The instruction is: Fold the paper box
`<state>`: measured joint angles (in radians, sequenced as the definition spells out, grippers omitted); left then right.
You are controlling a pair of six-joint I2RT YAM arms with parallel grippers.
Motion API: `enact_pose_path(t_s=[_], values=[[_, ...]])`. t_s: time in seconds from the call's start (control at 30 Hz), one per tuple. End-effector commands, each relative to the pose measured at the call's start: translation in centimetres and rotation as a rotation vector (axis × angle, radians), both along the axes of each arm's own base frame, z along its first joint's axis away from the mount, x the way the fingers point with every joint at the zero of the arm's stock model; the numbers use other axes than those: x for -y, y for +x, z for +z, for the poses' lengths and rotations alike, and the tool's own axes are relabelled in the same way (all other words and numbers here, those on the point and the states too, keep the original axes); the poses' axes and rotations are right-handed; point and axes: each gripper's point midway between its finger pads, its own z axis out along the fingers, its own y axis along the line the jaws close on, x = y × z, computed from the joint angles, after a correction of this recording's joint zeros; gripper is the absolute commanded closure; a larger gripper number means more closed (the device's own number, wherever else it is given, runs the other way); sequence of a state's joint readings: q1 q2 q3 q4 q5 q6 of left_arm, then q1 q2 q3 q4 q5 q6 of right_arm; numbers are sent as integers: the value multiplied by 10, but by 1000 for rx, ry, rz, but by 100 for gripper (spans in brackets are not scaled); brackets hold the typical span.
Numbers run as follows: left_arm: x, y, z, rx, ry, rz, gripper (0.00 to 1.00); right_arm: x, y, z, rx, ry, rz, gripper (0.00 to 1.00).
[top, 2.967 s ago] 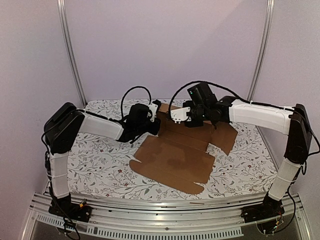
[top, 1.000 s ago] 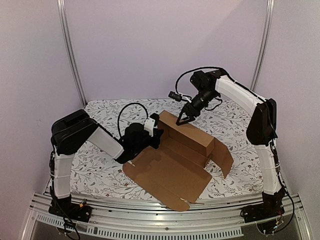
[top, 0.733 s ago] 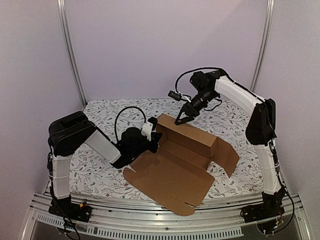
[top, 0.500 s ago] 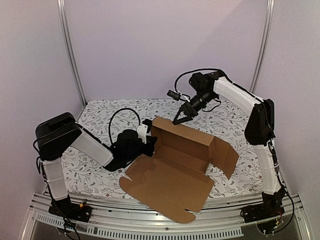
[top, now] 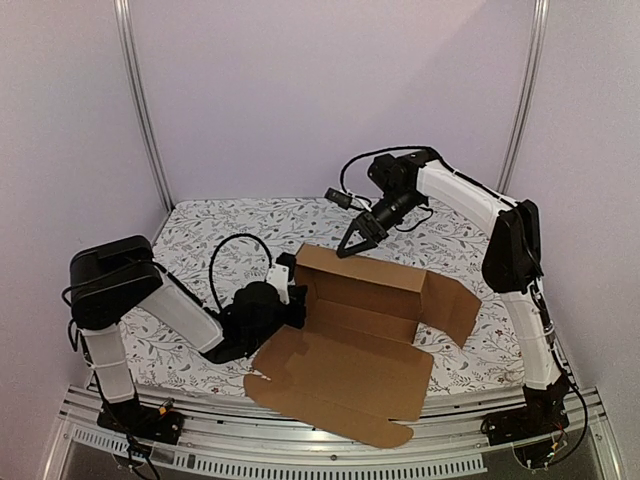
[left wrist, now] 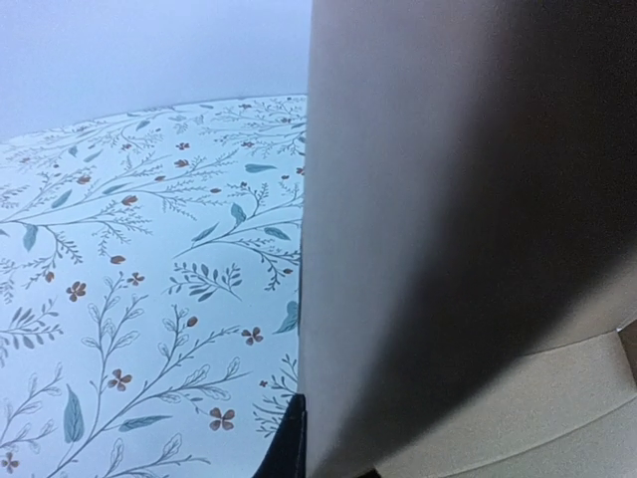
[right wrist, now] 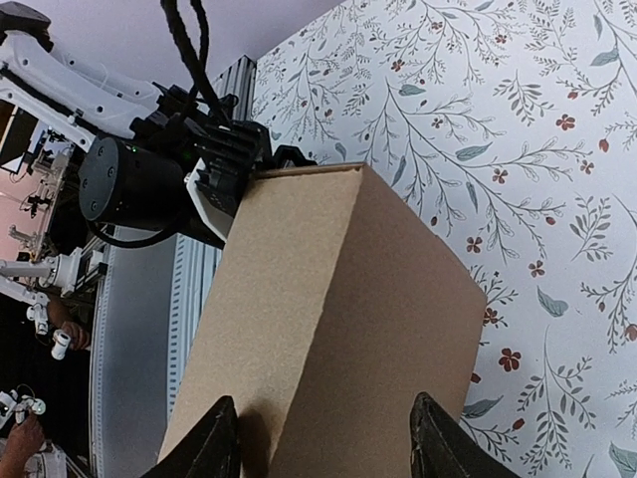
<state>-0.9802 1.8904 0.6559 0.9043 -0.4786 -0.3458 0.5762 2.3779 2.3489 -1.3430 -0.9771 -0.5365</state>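
The paper box (top: 362, 300) is brown cardboard, half folded: its back wall stands upright, its wide front panel (top: 340, 378) lies flat toward the near edge, and a side flap (top: 452, 305) angles up on the right. My left gripper (top: 298, 292) is shut on the upright flap at the box's left end. In the left wrist view that flap (left wrist: 448, 219) fills the right side, with one dark finger (left wrist: 285, 450) pressed on it. My right gripper (top: 349, 247) hovers open over the back wall's top left corner. Its fingers (right wrist: 214, 448) straddle the cardboard (right wrist: 338, 339); contact cannot be told.
A floral cloth (top: 200, 230) covers the table. An aluminium rail (top: 300, 445) runs along the near edge and the front panel overhangs it slightly. Upright posts (top: 140, 110) stand at the back corners. The left arm's wrist (right wrist: 149, 179) shows beside the box corner.
The left gripper closed on the box's left flap and pulled the box toward the near left. The right gripper moved left and slightly down, staying open above the back wall.
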Motion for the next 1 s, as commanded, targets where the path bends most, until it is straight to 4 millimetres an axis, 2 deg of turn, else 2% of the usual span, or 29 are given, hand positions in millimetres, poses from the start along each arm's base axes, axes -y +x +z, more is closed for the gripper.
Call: enact_pose_path(t_s=[0.0, 0.07, 0.17, 0.27, 0.57, 0.77, 0.97], values=[[-3, -11, -5, 98, -24, -48, 88, 33, -40, -23, -177, -223, 26, 43], [1, -12, 2, 156, -51, -78, 78, 35, -41, -23, -161, -239, 30, 43], [6, -12, -1, 204, -38, -102, 66, 40, -41, -27, -138, -269, 35, 44], [9, -7, -2, 249, -9, -96, 60, 43, -42, -31, -143, -286, 41, 44], [7, 14, 17, 337, -19, -35, 58, 43, -42, -38, -160, -301, 38, 44], [10, 18, 32, 371, -30, -41, 58, 43, -42, -39, -171, -304, 37, 44], [11, 22, 43, 390, -52, -29, 62, 42, -44, -38, -182, -298, 38, 44]])
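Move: The left fingers, almost shut, have the box's upright left side flap between them; its middle is about 2 cm ahead, 1 cm right and 1 cm above. The top panel's middle lies about 11 cm to this hand's right, 2 cm back and 9 cm higher; the flat front lid lies about 10 cm back, 7 cm right and 7 cm below. From the right hand, the top panel is some 3 cm back, 3 cm right and 1 cm below. The left fingers let go of their pinch on the side flap, opening to nearly half while the hand drops about 4 cm beside the box. It then eases back up some 2 cm and forward about 2 cm with the fingers tilting up, the flap's edge left between the parted tips. The right hand sinks about 1 cm and stays, half-open fingers resting astride the top panel's rear edge. ##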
